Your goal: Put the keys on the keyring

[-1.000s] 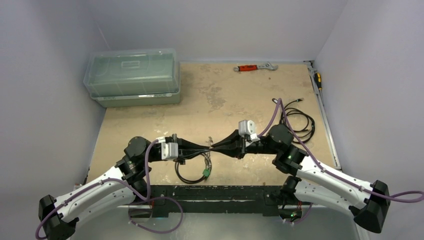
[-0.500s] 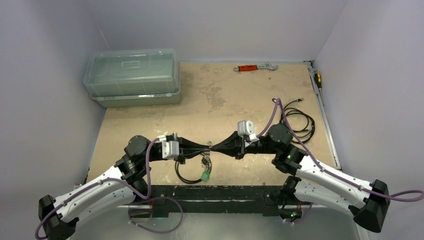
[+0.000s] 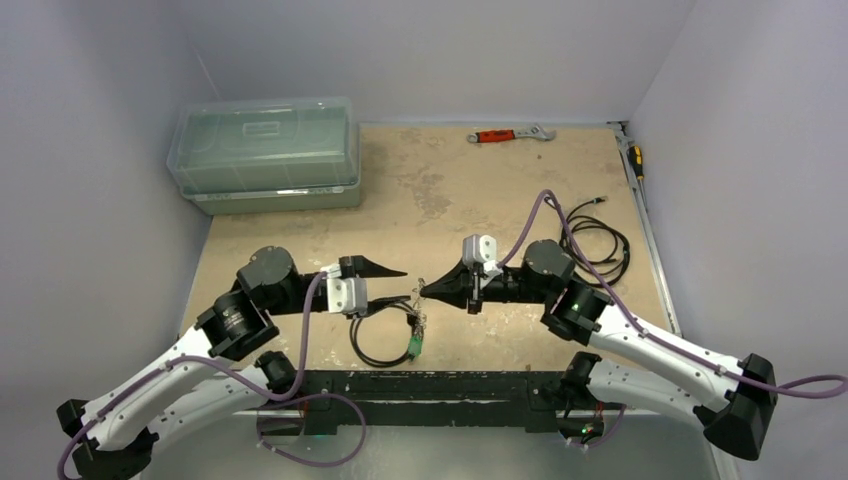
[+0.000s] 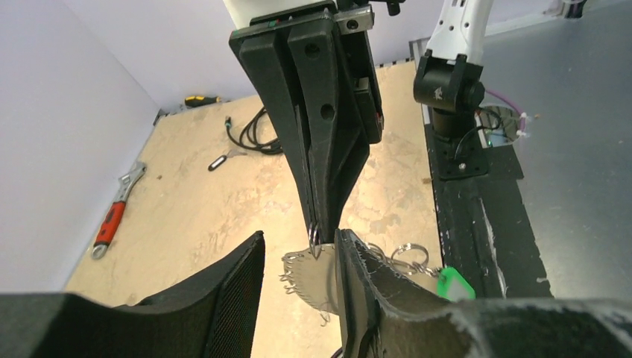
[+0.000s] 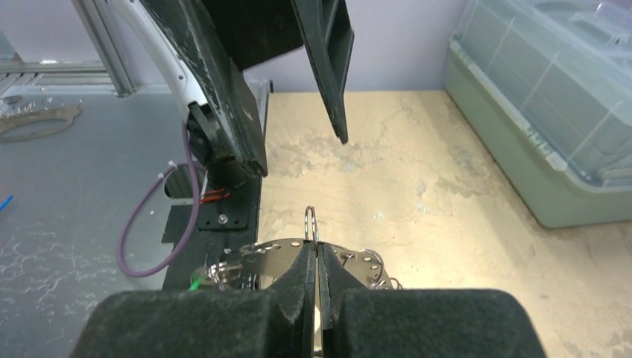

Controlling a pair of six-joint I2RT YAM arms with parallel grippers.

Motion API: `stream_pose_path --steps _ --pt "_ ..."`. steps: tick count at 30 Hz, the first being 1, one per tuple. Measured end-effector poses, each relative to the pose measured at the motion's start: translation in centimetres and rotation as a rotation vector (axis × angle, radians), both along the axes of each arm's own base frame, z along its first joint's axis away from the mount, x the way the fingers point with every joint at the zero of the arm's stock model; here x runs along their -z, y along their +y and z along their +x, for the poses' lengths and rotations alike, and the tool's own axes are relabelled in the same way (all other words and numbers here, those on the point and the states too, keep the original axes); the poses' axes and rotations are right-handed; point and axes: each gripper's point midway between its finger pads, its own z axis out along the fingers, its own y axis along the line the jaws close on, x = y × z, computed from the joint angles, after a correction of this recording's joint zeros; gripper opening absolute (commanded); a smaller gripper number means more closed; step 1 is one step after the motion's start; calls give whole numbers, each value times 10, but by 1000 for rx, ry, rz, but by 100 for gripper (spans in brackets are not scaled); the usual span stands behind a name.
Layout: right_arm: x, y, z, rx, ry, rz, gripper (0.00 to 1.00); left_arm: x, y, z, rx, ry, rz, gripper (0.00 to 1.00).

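Observation:
My right gripper (image 3: 425,289) is shut on a thin silvery ring, the keyring (image 5: 311,221), which stands edge-on out of its tips (image 5: 317,250) and also shows in the left wrist view (image 4: 314,240). Below it hang a flat silvery holed plate (image 4: 313,274), small rings and the keys (image 3: 415,321), with the bright green piece (image 3: 412,346) lowest; it also shows in the left wrist view (image 4: 452,284). My left gripper (image 3: 400,285) is open and empty. Its jaws stand wide apart (image 4: 298,287), both just short of the hanging plate.
A black cable coil (image 3: 378,347) lies on the table under the keys. A clear lidded box (image 3: 265,155) stands at the back left. A red-handled wrench (image 3: 508,133) lies at the back. A second cable bundle (image 3: 600,243) and a screwdriver (image 3: 635,160) are at the right.
My left gripper, earlier tip to tip with the right one at the ring, has opened and let go. The left arm has drawn back. The right gripper has shifted slightly with the ring.

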Motion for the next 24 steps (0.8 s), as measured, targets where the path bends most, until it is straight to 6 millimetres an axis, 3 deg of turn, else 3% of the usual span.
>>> stream_pose_path --steps 8,14,24 --pt "19 7 7 20 34 -88 0 10 4 15 -53 16 178 39" --pt "24 8 8 27 37 -112 0 38 3 20 -55 70 296 39" --pt "37 10 8 30 45 -157 0 58 -2 23 -33 95 365 31"
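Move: The small ring of the keyring, already pinched in the right fingertips, is about 2 cm to the right of the open left hand and 2 cm below it, level with it fore and aft. The metal plate hangs some 4 cm under that ring and 3 cm nearer the base; the green tag is about 7 cm back from the ring and 4 cm lower. The coiled cable lies on the table far below the left hand, about 5 cm to its left and 2 cm back. Bring the left gripper down about 6 cm and a little forward to the ring, dipping its fingertips some 20 degrees and keeping the fingers part-open so they come around the ring, its nearer finger close beside the metal. Meanwhile keep the right grip on the ring and lower it about 4 cm, easing slightly left towards the left fingers. ##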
